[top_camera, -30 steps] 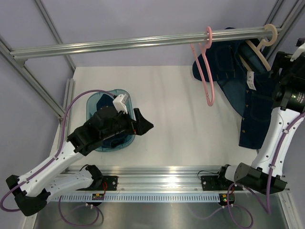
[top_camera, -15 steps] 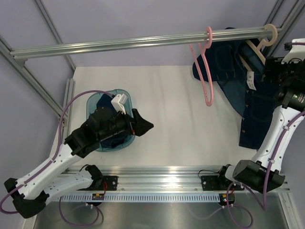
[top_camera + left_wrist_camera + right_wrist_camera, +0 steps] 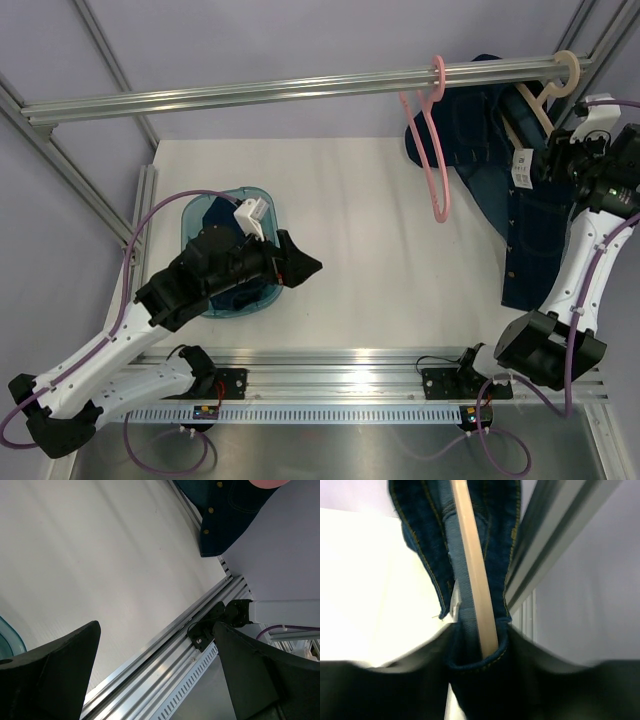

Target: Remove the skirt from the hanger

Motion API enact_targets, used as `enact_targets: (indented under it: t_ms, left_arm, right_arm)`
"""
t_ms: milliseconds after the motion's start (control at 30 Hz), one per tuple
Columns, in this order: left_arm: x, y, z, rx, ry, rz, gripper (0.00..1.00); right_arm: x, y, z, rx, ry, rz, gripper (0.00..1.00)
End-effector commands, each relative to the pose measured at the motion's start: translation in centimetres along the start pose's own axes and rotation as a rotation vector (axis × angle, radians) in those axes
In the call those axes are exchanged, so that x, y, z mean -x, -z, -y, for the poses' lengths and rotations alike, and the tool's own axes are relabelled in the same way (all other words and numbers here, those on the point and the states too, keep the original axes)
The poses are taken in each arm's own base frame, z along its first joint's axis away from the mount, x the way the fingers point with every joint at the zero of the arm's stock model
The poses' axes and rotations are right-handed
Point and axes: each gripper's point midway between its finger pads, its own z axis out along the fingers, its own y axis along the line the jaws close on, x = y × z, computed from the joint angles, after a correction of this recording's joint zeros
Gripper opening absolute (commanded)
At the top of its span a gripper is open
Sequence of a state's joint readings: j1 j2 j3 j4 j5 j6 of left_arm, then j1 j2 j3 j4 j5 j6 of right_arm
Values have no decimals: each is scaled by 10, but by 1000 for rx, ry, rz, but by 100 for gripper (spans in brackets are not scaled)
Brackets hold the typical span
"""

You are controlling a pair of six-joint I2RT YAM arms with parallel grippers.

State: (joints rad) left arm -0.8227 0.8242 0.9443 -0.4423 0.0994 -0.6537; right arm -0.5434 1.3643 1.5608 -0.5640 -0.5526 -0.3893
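A dark denim skirt point(image 3: 530, 230) hangs from a pale wooden hanger point(image 3: 545, 100) on the metal rail point(image 3: 300, 90) at the far right. My right gripper point(image 3: 548, 160) is up at its waistband. In the right wrist view the two fingers press on either side of the skirt point(image 3: 500, 530), with the hanger arm point(image 3: 470, 570) running down inside the folded denim; the right gripper point(image 3: 477, 645) is closing on that fabric. My left gripper point(image 3: 300, 265) hovers open and empty over the table's left half, and the left gripper point(image 3: 155, 630) looks toward the near frame.
An empty pink hanger point(image 3: 432, 150) hangs on the rail left of the skirt. A blue plastic tub point(image 3: 195, 215) holding dark cloth sits under the left arm. Slanted frame posts point(image 3: 600, 40) stand close to the right gripper. The skirt's hem point(image 3: 225, 510) shows in the left wrist view.
The right gripper came down and moved left to the skirt's waistband, and its jaws closed in on the denim. The left arm barely shifted.
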Motion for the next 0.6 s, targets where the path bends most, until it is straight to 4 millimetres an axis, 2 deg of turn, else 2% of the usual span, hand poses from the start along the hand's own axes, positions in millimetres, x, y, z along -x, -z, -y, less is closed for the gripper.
enact_targets:
  t_ms: [0, 67, 100, 133, 200, 333, 400, 567]
  left_arm:
    - [5, 0, 14, -70, -15, 17, 99]
    - [6, 1, 16, -78, -13, 17, 99]
    - [6, 3, 16, -80, -14, 19, 99]
    - [7, 4, 17, -79, -14, 22, 99]
    - [7, 7, 17, -77, -10, 23, 99]
    - [8, 16, 21, -95, -2, 30, 99]
    - [7, 19, 20, -91, 1, 30, 99]
    - [8, 29, 20, -88, 13, 43, 99]
  right_arm:
    - [15, 6, -15, 70, 28, 71, 40]
    - [14, 7, -20, 84, 8, 80, 31]
    - [20, 11, -23, 85, 14, 106, 28]
    - [17, 10, -27, 107, 0, 111, 16]
    - [26, 14, -35, 135, -5, 155, 0]
    - [39, 19, -49, 207, -33, 207, 0]
    - [48, 20, -49, 206, -70, 224, 0]
    - [84, 33, -57, 252, -99, 320, 0]
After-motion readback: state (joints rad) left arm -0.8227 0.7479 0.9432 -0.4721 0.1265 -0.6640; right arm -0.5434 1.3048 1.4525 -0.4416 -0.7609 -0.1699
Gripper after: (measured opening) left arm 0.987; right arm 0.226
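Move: The right hand is at the skirt's near waist corner, where the beige hanger's arm ends. This corner sits between its half-shut fingers, only about 1 cm ahead at the same height. The hanger's hook on the rail is some 13 cm ahead and 10 cm above, level sideways. The empty pink hanger hangs around 26 cm to the left and 10 cm farther out. From the left hand, the waist corner lies roughly 50 cm right, 22 cm ahead and 7 cm higher. The right fingers finish closing and pinch the denim waist at the near end of the beige hanger's arm. With that grip the hand then draws the skirt about 5 cm to the left, towards the pink hanger, rolling so its left side rises some 15 degrees and turning a little counter-clockwise. The empty, open left hand eases back and up about 2 cm. ##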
